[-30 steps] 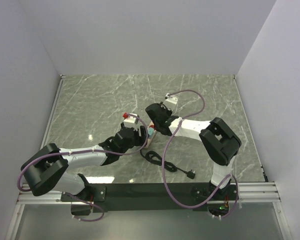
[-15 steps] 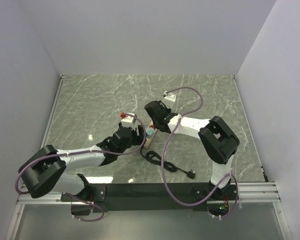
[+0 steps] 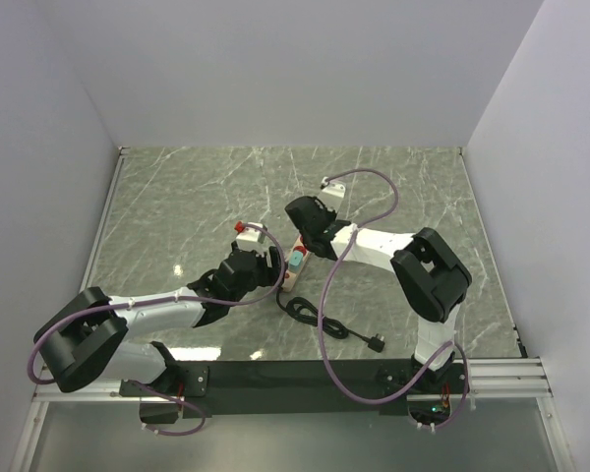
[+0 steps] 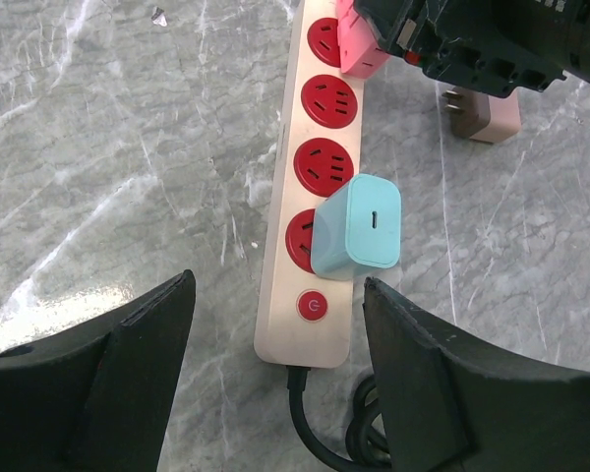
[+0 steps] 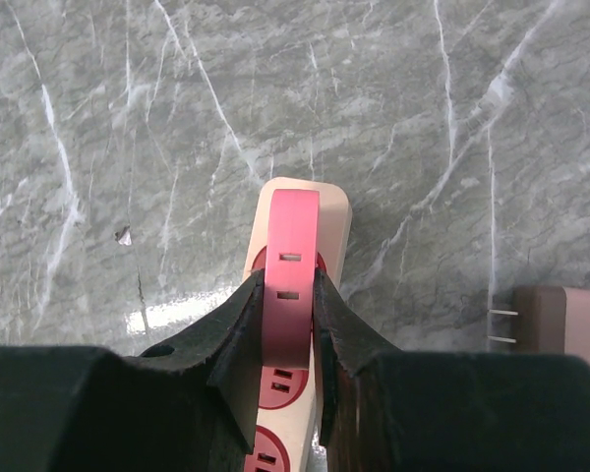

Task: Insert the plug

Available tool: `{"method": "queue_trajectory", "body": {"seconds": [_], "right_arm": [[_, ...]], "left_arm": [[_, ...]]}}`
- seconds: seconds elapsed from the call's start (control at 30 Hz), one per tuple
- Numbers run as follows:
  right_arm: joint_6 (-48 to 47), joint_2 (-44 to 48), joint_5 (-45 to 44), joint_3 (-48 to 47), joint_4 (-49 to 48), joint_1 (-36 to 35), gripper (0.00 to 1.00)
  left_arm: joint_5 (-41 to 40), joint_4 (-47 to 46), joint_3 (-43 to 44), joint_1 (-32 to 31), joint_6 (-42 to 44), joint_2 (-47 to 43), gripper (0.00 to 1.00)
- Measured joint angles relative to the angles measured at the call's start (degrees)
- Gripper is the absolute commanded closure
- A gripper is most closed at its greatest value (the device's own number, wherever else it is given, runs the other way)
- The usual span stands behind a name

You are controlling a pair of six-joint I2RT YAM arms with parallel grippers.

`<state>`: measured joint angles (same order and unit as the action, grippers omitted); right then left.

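Note:
A beige power strip (image 4: 280, 324) with red sockets lies on the marble table. A teal charger (image 4: 359, 228) is plugged into its nearest socket, just above the red switch. My right gripper (image 5: 290, 285) is shut on a pink plug (image 5: 291, 246), which stands upright on the farthest socket of the strip (image 5: 332, 221). The plug's pins are hidden. My left gripper (image 4: 275, 285) is open, its fingers on either side of the strip's near end and not touching it. From above, both grippers meet over the strip (image 3: 291, 275).
A tan plug (image 4: 487, 116) lies on the table just right of the strip's far end, also in the right wrist view as the tan plug (image 5: 560, 329). The strip's black cable (image 3: 315, 320) coils toward the near edge, ending in a black plug (image 3: 377, 342).
My right gripper with the pink plug has shifted slightly toward the strip's far end. The left arm has eased a little to the left, so more of the strip shows.

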<state>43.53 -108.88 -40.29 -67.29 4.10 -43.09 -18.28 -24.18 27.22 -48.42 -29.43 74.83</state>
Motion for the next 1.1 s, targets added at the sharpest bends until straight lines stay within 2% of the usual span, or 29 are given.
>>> {"method": "queue_trajectory", "body": {"seconds": [0.07,0.1,0.17,0.2,0.3,0.4,0.57,0.6,0.67,0.87,1.1], "right_arm": [[-0.4,0.2,0.2,0.0,0.0,0.0,1.00],[-0.5,0.3,0.4,0.1,0.0,0.1,0.88],[-0.9,0.7,1.0,0.2,0.0,0.3,0.75],[-1.1,1.0,1.2,0.2,0.0,0.3,0.66],[-1.8,1.1,5.5,0.4,0.7,0.4,0.53],[-1.9,-0.5,7.8,1.6,-0.1,0.2,0.45],[-2.8,-0.2,11.1,1.6,0.1,0.4,0.38],[-3.0,0.0,11.9,1.6,0.3,0.4,0.24],[-3.5,0.1,13.3,1.9,1.7,0.2,0.19],[-4.4,2.7,14.4,4.8,2.3,0.1,0.17],[-5.5,13.5,14.2,12.0,7.2,-0.2,0.16]], "left_arm": [[0.0,0.0,0.0,0.0,0.0,-0.1,0.25],[0.0,0.0,0.0,0.0,0.0,-0.1,0.25],[0.0,0.0,0.0,0.0,0.0,-0.1,0.25],[0.0,0.0,0.0,0.0,0.0,-0.1,0.25],[0.0,0.1,0.0,0.0,0.0,-0.1,0.25],[0.0,0.1,0.0,0.1,0.0,-0.1,0.25],[-0.1,0.4,0.0,0.2,-0.1,-0.1,0.25],[-0.1,0.5,0.0,0.2,-0.1,-0.1,0.25],[-0.1,0.6,0.0,0.3,-0.1,-0.1,0.25],[-0.1,1.2,0.0,0.3,-0.2,-0.1,0.25],[-0.2,1.4,0.0,0.3,-0.2,-0.1,0.24]]}}
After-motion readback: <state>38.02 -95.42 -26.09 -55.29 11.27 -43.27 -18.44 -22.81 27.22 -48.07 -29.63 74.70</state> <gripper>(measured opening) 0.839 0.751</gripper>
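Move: The right hand still grips the pink plug, which stands on the power strip's farthest socket at its hand point. From there the strip runs back and left, its middle about 7 cm back, 3 cm left and 4 cm lower; the teal plug on its nearest socket is some 11 cm back and 5 cm left, and the brown plug lies about 11 cm right, 5 cm back. From the left hand the pink plug is roughly 13 cm ahead, 8 cm right and 4 cm lower. After a slight lift with the grip kept, the right hand opens its fingers wide and lets go of the pink plug, sinking about 3 cm as it backs off and shifts some 2 cm left. It then draws straight back faster and swings rightward, rising again by 2 cm, to end about 8 cm nearer its base and 2 cm right, the fingers tipped some 10 degrees further down and the hand turned about as much counter-clockwise. ##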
